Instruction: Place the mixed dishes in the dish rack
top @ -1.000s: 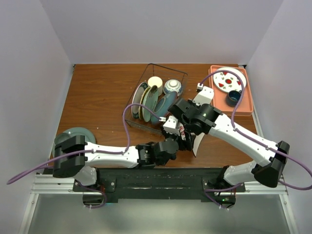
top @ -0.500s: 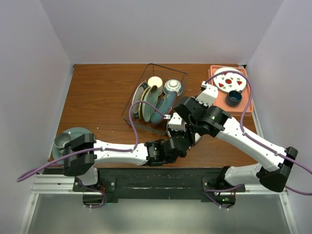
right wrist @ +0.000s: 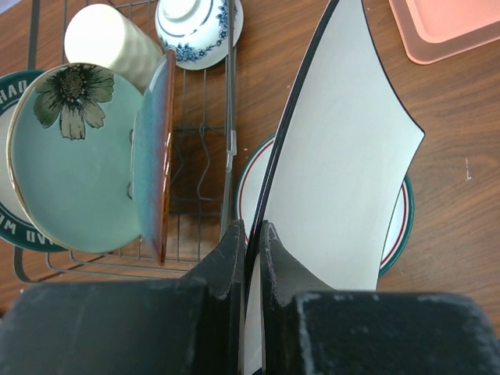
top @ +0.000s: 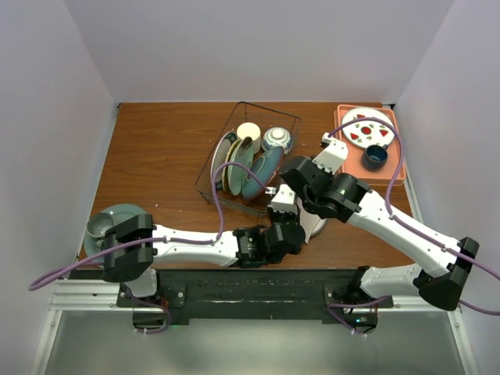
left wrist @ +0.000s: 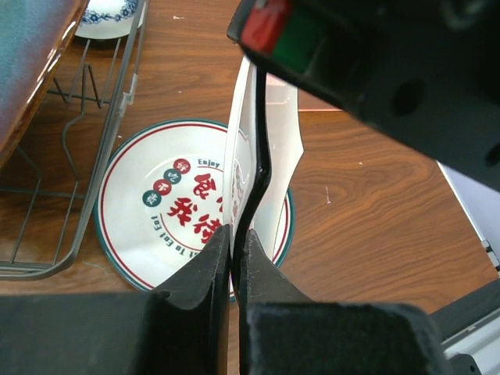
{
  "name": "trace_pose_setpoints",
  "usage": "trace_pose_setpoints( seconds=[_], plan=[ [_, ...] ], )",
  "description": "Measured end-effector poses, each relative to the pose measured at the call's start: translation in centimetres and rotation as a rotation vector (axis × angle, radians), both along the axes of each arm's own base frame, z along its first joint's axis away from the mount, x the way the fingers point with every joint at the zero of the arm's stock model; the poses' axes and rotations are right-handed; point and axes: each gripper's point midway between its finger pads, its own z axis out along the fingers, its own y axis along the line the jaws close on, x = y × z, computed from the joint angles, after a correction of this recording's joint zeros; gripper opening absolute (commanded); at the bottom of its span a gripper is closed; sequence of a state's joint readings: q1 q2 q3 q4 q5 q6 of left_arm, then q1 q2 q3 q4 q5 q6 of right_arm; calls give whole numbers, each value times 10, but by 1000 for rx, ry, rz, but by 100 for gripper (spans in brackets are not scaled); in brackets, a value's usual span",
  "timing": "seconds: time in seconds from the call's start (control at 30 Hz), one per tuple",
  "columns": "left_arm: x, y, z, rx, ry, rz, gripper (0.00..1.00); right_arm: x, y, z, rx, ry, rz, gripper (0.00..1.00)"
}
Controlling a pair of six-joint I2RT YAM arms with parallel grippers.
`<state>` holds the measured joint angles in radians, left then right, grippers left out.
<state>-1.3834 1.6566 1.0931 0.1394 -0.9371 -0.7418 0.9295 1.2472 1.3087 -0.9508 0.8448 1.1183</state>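
Note:
The white square plate (left wrist: pixel 277 133) with a thin dark rim stands on edge just right of the dish rack (top: pixel 269 109). It also shows in the right wrist view (right wrist: pixel 344 156) and the top view (top: pixel 315 225). My left gripper (left wrist: pixel 237 230) is shut on its rim. My right gripper (right wrist: pixel 251 226) is shut on its rim too. In the rack (right wrist: pixel 230 117) stand the cream mug (right wrist: pixel 113 35), the blue-white bowl (right wrist: pixel 195 19), the pale green flower plate (right wrist: pixel 74 156), the teal-blue plate (right wrist: pixel 152 156) and the white plate with a dark patterned rim (right wrist: pixel 12 211).
A round white plate with red characters and a teal rim (left wrist: pixel 156 211) lies flat on the table under the square plate. A pink tray (top: pixel 391 164) at the back right holds a red-marked plate (top: pixel 366 129) and a dark blue cup (top: pixel 376 155). A grey-green plate (top: pixel 125 212) with a grey cup (top: pixel 99 226) sits front left.
My left arm has reached right, bringing its gripper up to the square plate. My right arm has shifted slightly with the plate in it.

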Motion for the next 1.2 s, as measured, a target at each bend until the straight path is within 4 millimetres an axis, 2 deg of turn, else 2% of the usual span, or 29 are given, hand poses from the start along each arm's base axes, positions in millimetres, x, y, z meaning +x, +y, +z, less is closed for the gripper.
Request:
trace_pose_setpoints(
  seconds=[0.07,0.17,0.23,0.27,0.4,0.5,0.63,0.73,0.97,1.2],
  plan=[
    [0,1,0,5,-4,2,0,0,0,1,8,-3,-1,0],
    [0,5,0,15,-17,-4,0,-1,1,1,19,-2,1,19],
    [0,11,-1,31,-28,-10,0,-2,3,1,35,2,6,26],
    [-2,14,-1,34,-34,-20,0,-3,4,1,40,1,11,32],
    [-5,31,-7,58,-50,-41,0,-6,-3,18,80,-44,9,51],
    [-6,47,-12,103,-78,-52,0,-9,-10,23,101,-68,3,56],
    [-5,62,-10,132,-126,-68,0,-11,-15,7,78,-46,0,63],
    [-5,65,-9,147,-156,-84,0,-12,-13,-2,68,-22,8,66],
    [-6,62,-5,181,-213,-134,0,-11,-6,-2,100,-15,31,72],
    [-8,64,-4,203,-276,-162,0,-5,5,-8,128,10,48,72]
  ],
)
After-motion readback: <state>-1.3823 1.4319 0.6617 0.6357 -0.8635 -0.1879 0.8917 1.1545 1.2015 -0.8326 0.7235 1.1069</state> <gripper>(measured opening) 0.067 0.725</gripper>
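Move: The white square plate is already pinched by both hands. The rack's free slot lies about 14 cm ahead of the left hand, 6 cm to its left and 9 cm lower; the blue plate stands some 5 cm left of that slot, and the round white plate lies 8 cm ahead and 5 cm right of the left hand, on the table 15 cm below. From the right hand the slot is roughly 11 cm ahead, 4 cm left and 17 cm down. The white square plate passes wholly to the left hand, which keeps its pinch and carries it about 6 cm to the left in front of the rack, sinking slightly, then mostly holds place while the fingers tip up some 15 degrees and swing a little clockwise. The right hand opens wide and lets go; it bobs up about 2 cm, sinks again and hovers near its starting place. ##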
